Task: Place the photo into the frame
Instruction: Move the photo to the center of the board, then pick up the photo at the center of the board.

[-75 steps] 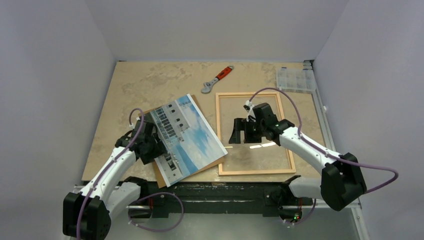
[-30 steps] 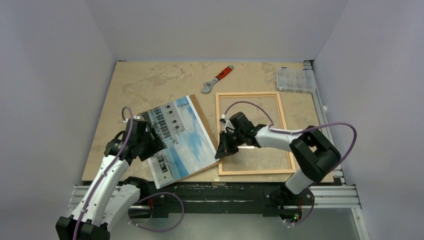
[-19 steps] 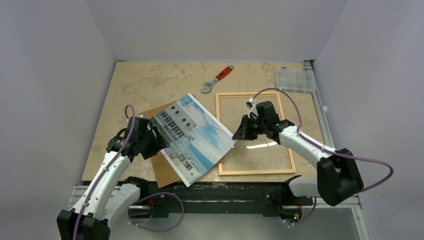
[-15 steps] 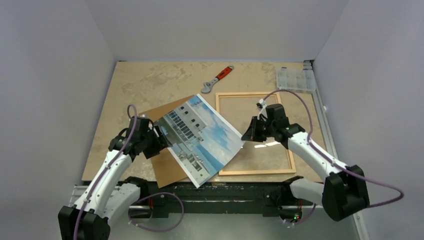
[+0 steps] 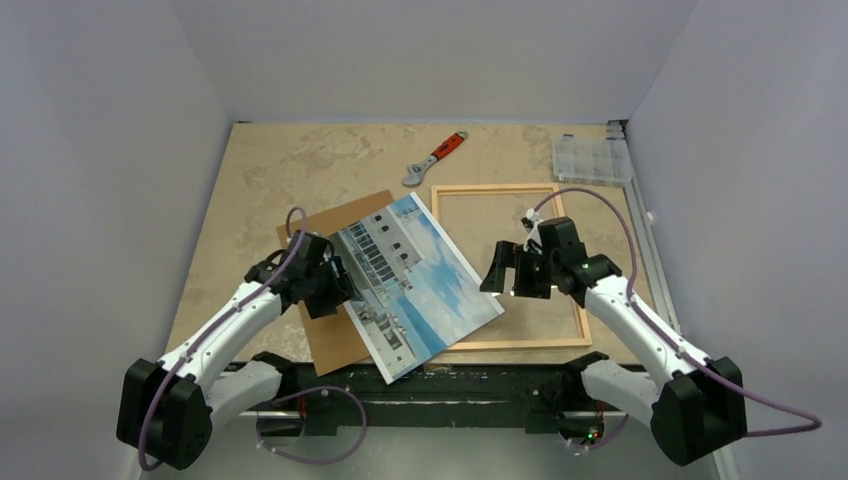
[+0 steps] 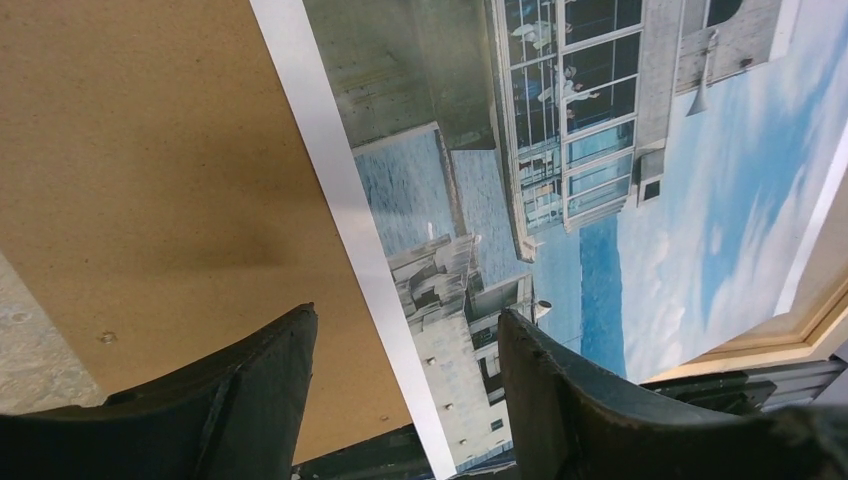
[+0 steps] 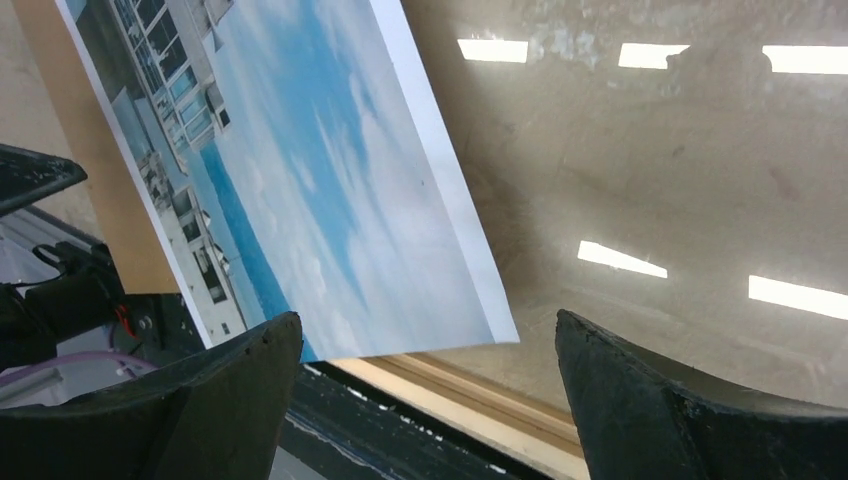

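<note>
The photo (image 5: 425, 285) lies tilted and face up, its left part on the brown backing board (image 5: 322, 228) and its right corner over the lower left of the frame (image 5: 500, 188). My left gripper (image 5: 338, 285) is open, fingers astride the photo's white left border. In the left wrist view (image 6: 405, 400) the print (image 6: 600, 200) and board (image 6: 150, 150) show between them. My right gripper (image 5: 503, 272) is open and empty just right of the photo's corner. In the right wrist view (image 7: 425, 335) the photo (image 7: 330, 200) hangs over the glazing and the frame's wood strip (image 7: 500, 405).
An orange-handled wrench (image 5: 435, 158) lies behind the frame. A clear plastic compartment box (image 5: 592, 158) sits at the back right. The black rail of the table's near edge (image 5: 450, 380) runs under the photo's lower corner.
The photo has moved right and turned, off most of the board, its corner now over the frame. My left gripper followed it right. My right gripper went to the photo's edge, then drew back right.
</note>
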### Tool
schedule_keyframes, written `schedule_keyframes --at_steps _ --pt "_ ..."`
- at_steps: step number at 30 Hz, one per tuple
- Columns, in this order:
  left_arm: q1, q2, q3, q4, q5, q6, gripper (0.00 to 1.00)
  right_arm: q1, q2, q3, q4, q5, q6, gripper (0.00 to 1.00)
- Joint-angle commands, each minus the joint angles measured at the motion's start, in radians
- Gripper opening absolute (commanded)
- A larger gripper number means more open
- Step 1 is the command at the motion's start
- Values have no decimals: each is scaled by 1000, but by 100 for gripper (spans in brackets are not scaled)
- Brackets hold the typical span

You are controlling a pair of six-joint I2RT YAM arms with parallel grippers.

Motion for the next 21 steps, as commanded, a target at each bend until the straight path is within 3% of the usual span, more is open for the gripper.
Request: schedule_keyframes --at_steps 1,11,19,21 --pt "-36 52 42 56 -34 -37 64 -2 140 97 93 13 -61 95" --pt "-54 170 7 139 -29 -25 64 -4 540 250 258 -286 -166 90" --pt "-54 242 -15 207 -2 -14 64 -3 628 255 378 -476 -99 77" --pt "-54 250 -19 219 3 -14 63 -3 641 250 390 -508 -91 70"
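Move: The photo's middle lies about 15 cm to the right of the left hand, some 6 cm ahead and 5 cm below it; the brown board's middle is about 4 cm to that hand's right and 7 cm ahead. From the right hand, the photo's middle is roughly 19 cm to the left, 4 cm ahead and 7 cm down, with the photo's near-right corner almost underneath, about 2 cm back. The wooden frame's middle sits straight ahead of the right hand, about 8 cm farther out. Swing the right gripper left and forward, some 10 cm in all, while dipping about 4 cm towards the photo's right-hand edge; turn it counter-clockwise and narrow its wide-open fingers a little so that they straddle that edge. Meanwhile lower the left gripper about 3.5 cm over the photo's left white margin, easing slightly right and forward, fingers kept open. ##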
